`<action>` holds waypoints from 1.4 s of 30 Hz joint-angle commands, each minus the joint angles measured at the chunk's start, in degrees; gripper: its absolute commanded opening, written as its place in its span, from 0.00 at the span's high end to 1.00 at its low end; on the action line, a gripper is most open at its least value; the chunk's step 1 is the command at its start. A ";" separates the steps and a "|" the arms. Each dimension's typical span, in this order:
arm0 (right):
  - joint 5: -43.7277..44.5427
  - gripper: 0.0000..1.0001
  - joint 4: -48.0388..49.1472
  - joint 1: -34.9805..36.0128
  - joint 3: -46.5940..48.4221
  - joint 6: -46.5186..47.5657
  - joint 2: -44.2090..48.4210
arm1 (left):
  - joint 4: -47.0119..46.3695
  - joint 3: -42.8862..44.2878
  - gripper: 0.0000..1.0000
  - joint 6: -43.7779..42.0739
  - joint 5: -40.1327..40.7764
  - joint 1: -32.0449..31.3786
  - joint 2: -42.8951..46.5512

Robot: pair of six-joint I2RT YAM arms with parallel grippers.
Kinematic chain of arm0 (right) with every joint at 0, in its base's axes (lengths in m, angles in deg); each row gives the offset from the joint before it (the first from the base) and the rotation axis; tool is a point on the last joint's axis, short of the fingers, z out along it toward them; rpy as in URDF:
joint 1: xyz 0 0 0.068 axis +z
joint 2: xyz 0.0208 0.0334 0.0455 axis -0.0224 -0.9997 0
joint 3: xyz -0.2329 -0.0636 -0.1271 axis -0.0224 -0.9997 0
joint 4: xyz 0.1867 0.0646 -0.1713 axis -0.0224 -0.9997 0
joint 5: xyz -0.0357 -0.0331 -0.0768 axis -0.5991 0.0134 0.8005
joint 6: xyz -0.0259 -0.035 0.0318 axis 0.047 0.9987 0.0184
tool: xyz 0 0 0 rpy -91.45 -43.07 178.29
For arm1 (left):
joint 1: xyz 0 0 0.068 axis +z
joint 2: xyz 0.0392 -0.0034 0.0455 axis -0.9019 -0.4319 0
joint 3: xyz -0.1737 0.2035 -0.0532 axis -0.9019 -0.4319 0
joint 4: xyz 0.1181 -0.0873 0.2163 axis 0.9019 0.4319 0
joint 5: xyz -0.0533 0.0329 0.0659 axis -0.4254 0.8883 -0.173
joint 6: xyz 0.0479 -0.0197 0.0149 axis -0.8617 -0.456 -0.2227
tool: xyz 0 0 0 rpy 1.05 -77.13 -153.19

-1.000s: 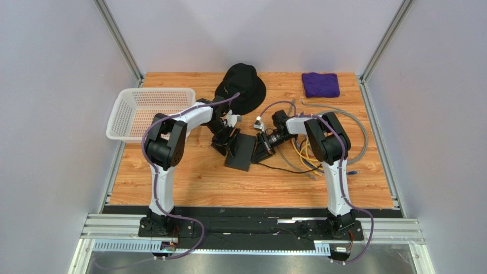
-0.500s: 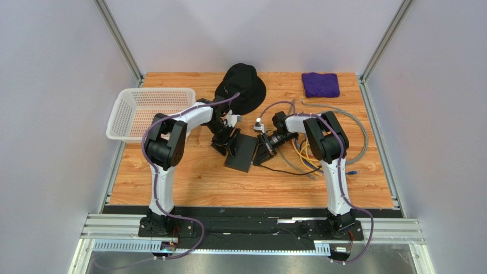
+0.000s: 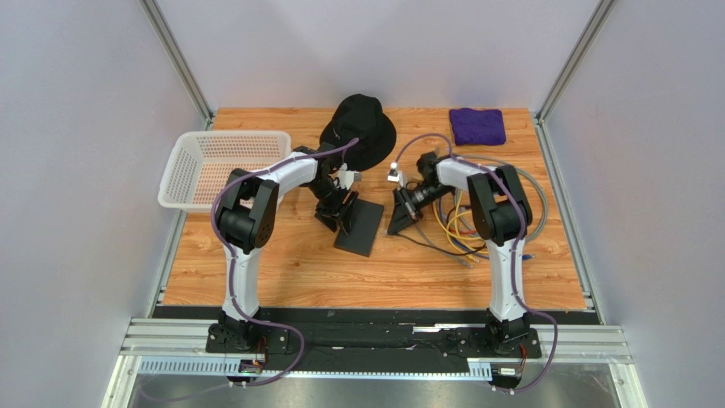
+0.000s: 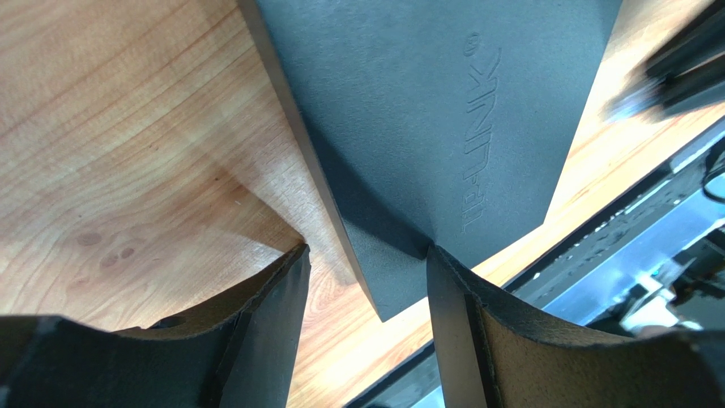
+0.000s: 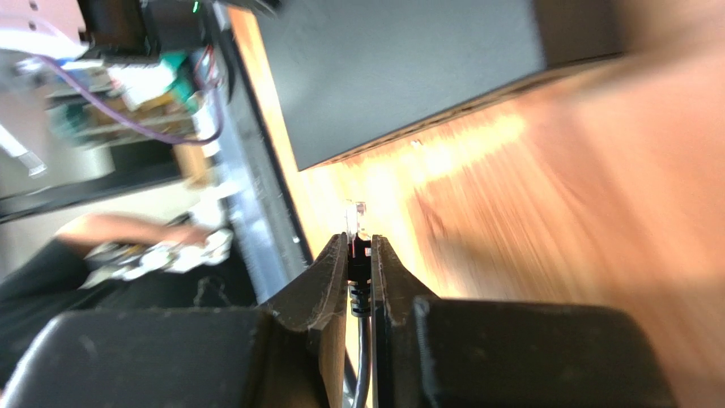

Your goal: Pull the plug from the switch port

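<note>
The switch (image 3: pixel 358 227), a flat matte-black box, lies on the wooden table between the two arms. It also shows in the left wrist view (image 4: pixel 442 110) and the right wrist view (image 5: pixel 400 68). My left gripper (image 3: pixel 339 209) is open over the switch's near corner (image 4: pixel 366 253): one finger (image 4: pixel 451 297) rests on the box's top, the other (image 4: pixel 276 297) stands on the wood beside it. My right gripper (image 3: pixel 402 218) is shut (image 5: pixel 359 242) on the black plug (image 5: pixel 355 214). The plug's clear tip is free in the air, a short way from the switch's edge.
A black bucket hat (image 3: pixel 362 123) lies behind the switch. A white basket (image 3: pixel 221 166) stands at the left and a purple cloth (image 3: pixel 477 126) at the back right. Loose yellow, grey and black cables (image 3: pixel 455 225) lie under and beside the right arm.
My right gripper has drawn back to the right, away from the switch, with the plug in it; a gap now shows between plug and switch. The left gripper has stayed put.
</note>
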 commanded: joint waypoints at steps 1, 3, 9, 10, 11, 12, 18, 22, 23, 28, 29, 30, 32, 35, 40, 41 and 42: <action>7.57 1.00 1.83 -6.69 7.06 1.34 9.02 | -2.37 1.96 0.36 -5.32 2.98 0.03 3.16; 10.38 1.00 3.67 -9.93 12.15 -2.33 8.94 | -1.31 3.37 0.35 -7.08 3.07 0.21 5.10; 25.20 1.00 8.95 -14.60 24.55 -7.63 8.93 | -0.60 4.52 0.32 -11.91 8.51 0.47 10.54; 27.25 1.00 9.82 -14.87 24.91 -8.50 9.54 | -0.60 4.34 0.32 -12.44 9.30 0.47 11.25; 29.80 1.00 11.14 -15.31 25.18 -9.73 9.98 | -0.60 4.25 0.32 -13.40 10.61 0.47 12.04; 35.39 1.00 14.20 -16.18 25.27 -11.13 10.25 | -0.60 4.16 0.31 -13.67 11.15 0.47 13.27; 45.63 0.94 15.90 -17.68 29.21 -17.56 5.17 | -1.57 1.97 0.29 -15.43 15.80 0.47 17.75; 47.48 0.64 16.77 -17.60 29.48 -19.23 4.45 | -2.62 -0.23 0.25 -15.35 17.74 0.82 19.78; 48.36 0.57 17.21 -17.60 29.83 -19.23 4.71 | -2.80 -0.32 0.24 -15.00 17.83 0.91 20.13; 43.56 0.19 17.22 -17.51 30.28 -19.41 7.08 | -3.50 -0.50 0.18 -13.59 17.48 3.10 21.19; 40.66 0.18 16.52 -17.51 29.75 -19.41 7.61 | -3.59 -0.23 0.17 -13.07 17.22 3.37 21.11; 34.46 0.17 16.51 -17.59 29.23 -20.45 9.36 | -3.51 0.12 0.09 -12.80 17.13 3.63 20.76; 28.45 0.00 17.30 -16.98 27.74 -22.21 11.47 | -3.59 1.52 0.07 -12.27 17.04 4.16 20.40; 21.49 0.00 16.70 -15.15 28.25 -25.38 15.52 | -4.03 4.16 0.07 -12.01 16.51 4.16 19.79; 16.73 0.00 14.93 -13.29 31.33 -28.72 19.21 | -1.93 14.34 0.09 -12.35 17.47 4.16 17.94; 19.08 0.00 14.50 -13.11 31.85 -28.64 20.09 | -1.31 16.36 0.09 -13.14 18.00 4.16 17.24; 21.19 0.00 14.23 -12.94 32.90 -28.55 20.36 | -0.70 20.90 0.09 -13.84 18.53 4.16 16.89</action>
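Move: In my right hand, already free of the switch, is the black plug. It is bound for clear table beyond the loose cables, roughly 17 cm ahead, 13 cm to the right and 3 cm below; the cable tangle sits about 20 cm right and 1 cm ahead, the switch some 9 cm left and 1 cm ahead. From my left hand, astride the switch's left edge, the switch's middle is 5 cm right and 1 cm ahead, the plug 12 cm right and 1 cm back. With my right hand I whip the black plug away from the switch, about 26 cm forward, 18 cm right and 10 cm up, swinging the wrist clockwise; there I open wide and let go, then rise another 12 cm, drifting left and back. My left hand comes off the switch, going up about 15 cm and forward 10 with some left, its fingers tilting up nearly 40 degrees and opening wider. ##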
